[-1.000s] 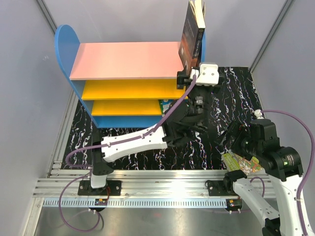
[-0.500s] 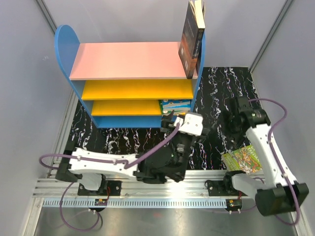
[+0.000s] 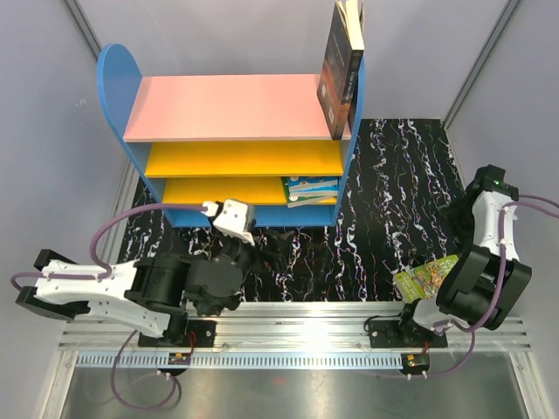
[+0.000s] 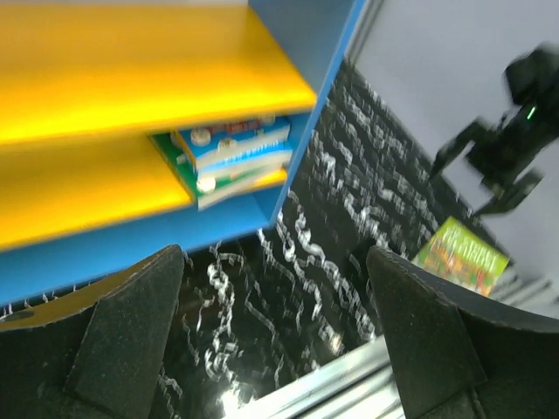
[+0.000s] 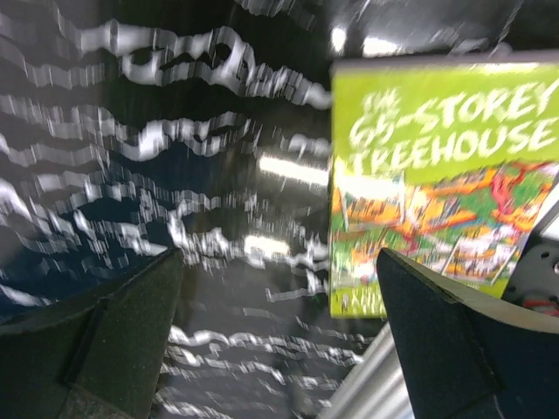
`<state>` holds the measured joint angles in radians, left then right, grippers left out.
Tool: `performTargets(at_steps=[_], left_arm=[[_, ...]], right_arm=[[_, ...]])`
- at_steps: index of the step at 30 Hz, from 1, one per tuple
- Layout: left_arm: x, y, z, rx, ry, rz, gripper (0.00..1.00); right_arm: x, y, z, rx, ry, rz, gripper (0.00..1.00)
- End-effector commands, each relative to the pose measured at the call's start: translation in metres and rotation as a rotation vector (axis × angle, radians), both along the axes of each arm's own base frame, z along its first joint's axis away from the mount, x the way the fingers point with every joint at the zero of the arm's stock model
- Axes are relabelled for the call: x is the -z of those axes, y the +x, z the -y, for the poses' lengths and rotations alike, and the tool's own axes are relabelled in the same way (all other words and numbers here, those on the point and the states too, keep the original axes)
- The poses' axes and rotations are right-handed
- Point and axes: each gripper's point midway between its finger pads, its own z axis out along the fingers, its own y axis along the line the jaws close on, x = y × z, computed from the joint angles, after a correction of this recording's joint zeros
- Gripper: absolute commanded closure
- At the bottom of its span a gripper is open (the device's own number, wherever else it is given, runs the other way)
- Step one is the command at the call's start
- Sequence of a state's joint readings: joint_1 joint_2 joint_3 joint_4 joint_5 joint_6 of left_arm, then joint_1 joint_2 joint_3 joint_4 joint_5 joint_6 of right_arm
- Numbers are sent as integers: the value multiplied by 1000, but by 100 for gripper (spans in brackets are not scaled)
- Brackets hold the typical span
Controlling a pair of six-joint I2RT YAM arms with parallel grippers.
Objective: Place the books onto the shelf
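The shelf stands at the back left, with blue sides, a pink top and yellow boards. A dark book stands upright at the right end of the pink top. Several thin books lie stacked at the right end of the lowest yellow board. A lime-green Treehouse book lies flat on the mat by the right arm's base. My left gripper hovers in front of the shelf, open and empty. My right gripper is open and empty over the mat, behind the green book.
A black mat with white veins covers the table. Grey walls close in on both sides and behind. An aluminium rail runs along the near edge. The right arm is folded back at the far right.
My left arm has drawn back from the pink top, down in front of the shelf, leaving the dark book standing, and its jaws have widened. The right arm has swung toward the right wall.
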<state>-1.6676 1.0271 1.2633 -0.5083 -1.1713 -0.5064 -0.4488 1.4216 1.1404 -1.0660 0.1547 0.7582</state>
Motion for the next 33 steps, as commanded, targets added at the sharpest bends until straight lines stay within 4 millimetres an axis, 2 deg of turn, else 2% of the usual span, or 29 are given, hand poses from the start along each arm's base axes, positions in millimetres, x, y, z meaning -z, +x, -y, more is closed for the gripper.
performTargets(at_steps=[1, 4, 5, 6, 7, 8, 9, 11, 13, 18, 21, 23, 25, 26, 27, 28, 31, 33], left_arm=[[44, -14, 4, 68, 49, -115, 9], [54, -17, -2, 76, 54, -145, 9], [57, -17, -5, 80, 59, -150, 9], [55, -17, -9, 79, 46, -154, 9], [57, -17, -11, 80, 40, -160, 9], [58, -17, -14, 78, 41, -163, 9], [55, -16, -19, 73, 24, -166, 9], [59, -15, -28, 54, 25, -176, 9], [61, -13, -37, 29, 16, -189, 9], [67, -13, -46, 3, 9, -230, 9], [69, -14, -45, -3, 30, -237, 9], [68, -13, -44, -15, 41, -229, 9], [66, -11, -43, -22, 46, -217, 9], [65, -10, -41, -28, 54, -208, 9], [63, -10, -40, -30, 58, -199, 8], [55, -8, -40, -38, 54, -181, 8], [49, -5, -36, -52, 61, -149, 6], [51, -4, -34, -54, 69, -138, 6]], right_arm=[[-6, 5, 45, 134, -119, 59, 0], [6, -8, 65, 176, -156, 25, 1], [12, -18, 76, 215, -150, 14, 0], [26, -27, 76, 223, -121, -12, 0], [36, -30, 84, 244, -104, -10, 0], [46, -42, 93, 279, -81, -18, 0], [59, -49, 92, 296, -37, -20, 0], [79, -65, 104, 351, 1, -46, 1], [92, -72, 108, 359, 19, -58, 3], [107, -78, 114, 346, 18, -65, 4], [116, -72, 102, 347, 84, -43, 7], [121, -65, 84, 355, 164, 4, 19], [115, -53, 68, 352, 225, 80, 25], [114, -50, 61, 368, 260, 107, 44], [111, -45, 49, 366, 312, 138, 51], [106, -41, 45, 361, 321, 161, 55], [91, -29, 25, 321, 373, 182, 55], [81, -18, -1, 254, 414, 171, 54]])
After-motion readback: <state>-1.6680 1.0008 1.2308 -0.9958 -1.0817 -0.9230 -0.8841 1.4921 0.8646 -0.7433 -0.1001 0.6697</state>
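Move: Some 9 cm back, 2 cm to the left and 9 cm below the open, empty right hand, the green 65-Storey Treehouse lies flat. The shelf's near right foot stands roughly 11 cm ahead and 30 cm left of that hand, at table level; the shelved books lie inside it, about 14 cm ahead, 36 cm left and 2 cm above. From the left hand the Treehouse book is some 45 cm right, 1 cm ahead and 36 cm down. Swinging right and back while dropping about 8 cm, the right hand goes down past the Treehouse book's right end, turning some 20 degrees clockwise, then half closes its downward-pointing fingers and pushes the book's title end about 5 cm forward and left. The empty left hand stays wide open, sinks about 7 cm, drifts left and tips its fingers down. ##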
